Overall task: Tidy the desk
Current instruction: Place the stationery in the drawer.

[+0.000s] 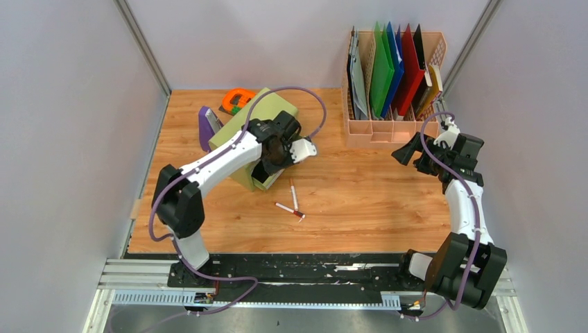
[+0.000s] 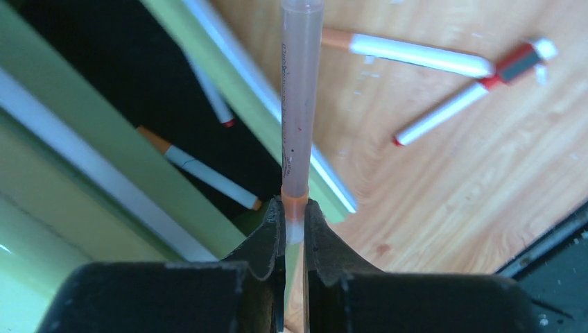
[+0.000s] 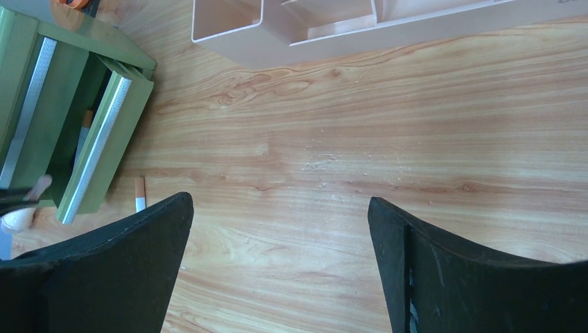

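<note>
The desk (image 1: 360, 201) is an orange-brown wood-grain top. My left gripper (image 2: 294, 229) is shut on the end of a pale pink pen (image 2: 299, 104), which points away over the front edge of the open drawer (image 2: 229, 83) of the olive-green chest (image 1: 270, 111). Two pens (image 2: 201, 170) lie inside that drawer. Two more pens (image 2: 409, 54) (image 1: 294, 198) lie crossed on the wood just in front of the chest. At the right, my right gripper (image 3: 281, 208) hangs open over bare wood near the file rack, holding nothing.
A peach file rack (image 1: 392, 76) with coloured folders stands at the back right. A purple stapler (image 1: 206, 126) and an orange tape roll (image 1: 238, 99) sit beside the chest at the back left. A black and silver rail (image 1: 312, 277) runs along the near edge.
</note>
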{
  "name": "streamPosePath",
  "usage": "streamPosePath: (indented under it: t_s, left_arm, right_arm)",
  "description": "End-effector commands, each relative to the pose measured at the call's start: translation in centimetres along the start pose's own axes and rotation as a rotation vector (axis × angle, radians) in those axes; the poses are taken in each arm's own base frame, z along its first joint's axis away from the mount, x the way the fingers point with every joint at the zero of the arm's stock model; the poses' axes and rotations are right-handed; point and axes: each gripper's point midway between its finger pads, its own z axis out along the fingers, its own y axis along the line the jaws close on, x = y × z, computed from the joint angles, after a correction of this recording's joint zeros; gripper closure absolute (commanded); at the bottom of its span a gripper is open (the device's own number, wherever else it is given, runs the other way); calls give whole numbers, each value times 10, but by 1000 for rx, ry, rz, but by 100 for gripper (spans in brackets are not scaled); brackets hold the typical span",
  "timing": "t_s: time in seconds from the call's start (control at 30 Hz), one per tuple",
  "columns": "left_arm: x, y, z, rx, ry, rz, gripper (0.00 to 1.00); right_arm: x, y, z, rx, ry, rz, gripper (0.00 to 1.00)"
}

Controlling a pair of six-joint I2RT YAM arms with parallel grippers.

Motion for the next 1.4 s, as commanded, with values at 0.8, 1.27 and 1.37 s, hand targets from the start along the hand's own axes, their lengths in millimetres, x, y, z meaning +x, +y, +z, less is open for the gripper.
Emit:
streamPosePath:
  t_s: [0.8,1.27,1.37]
  left_arm:
    - [-2,58,9,-170,12,-457,51]
    - [-48,-28,-19,18,-187,145,46]
    - [-50,-39,-12,50,-188,278,35]
  right_arm:
    - [-7,4,-4,-26,-28,-11,0]
    - [-5,0,-2,-19,-20,-3,0]
    - [-5,0,-2,-17,-21,-4,0]
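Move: The grey marker, still pinched in the left fingers, is bound for the open drawer, whose middle lies about 7 cm ahead, 1 cm right and 10 cm below that hand. The green cabinet stands roughly 12 cm ahead and 7 cm left of the hand. On the desk, some 13 cm below, the orange-capped marker lies 3 cm back and 5 cm right, the red marker 8 cm back and 4 cm right. From the right hand the drawer is about 39 cm left, 3 cm ahead and 12 cm lower. The grey marker is carried by the left hand about 5 cm forward, sinking slightly, over the drawer's near end while the wrist turns counter-clockwise some 25 degrees; there the fingers open to about half and let go of it. The empty hand then swings back and right, rising about 4 cm, towards the two markers on the desk and turning clockwise again. ##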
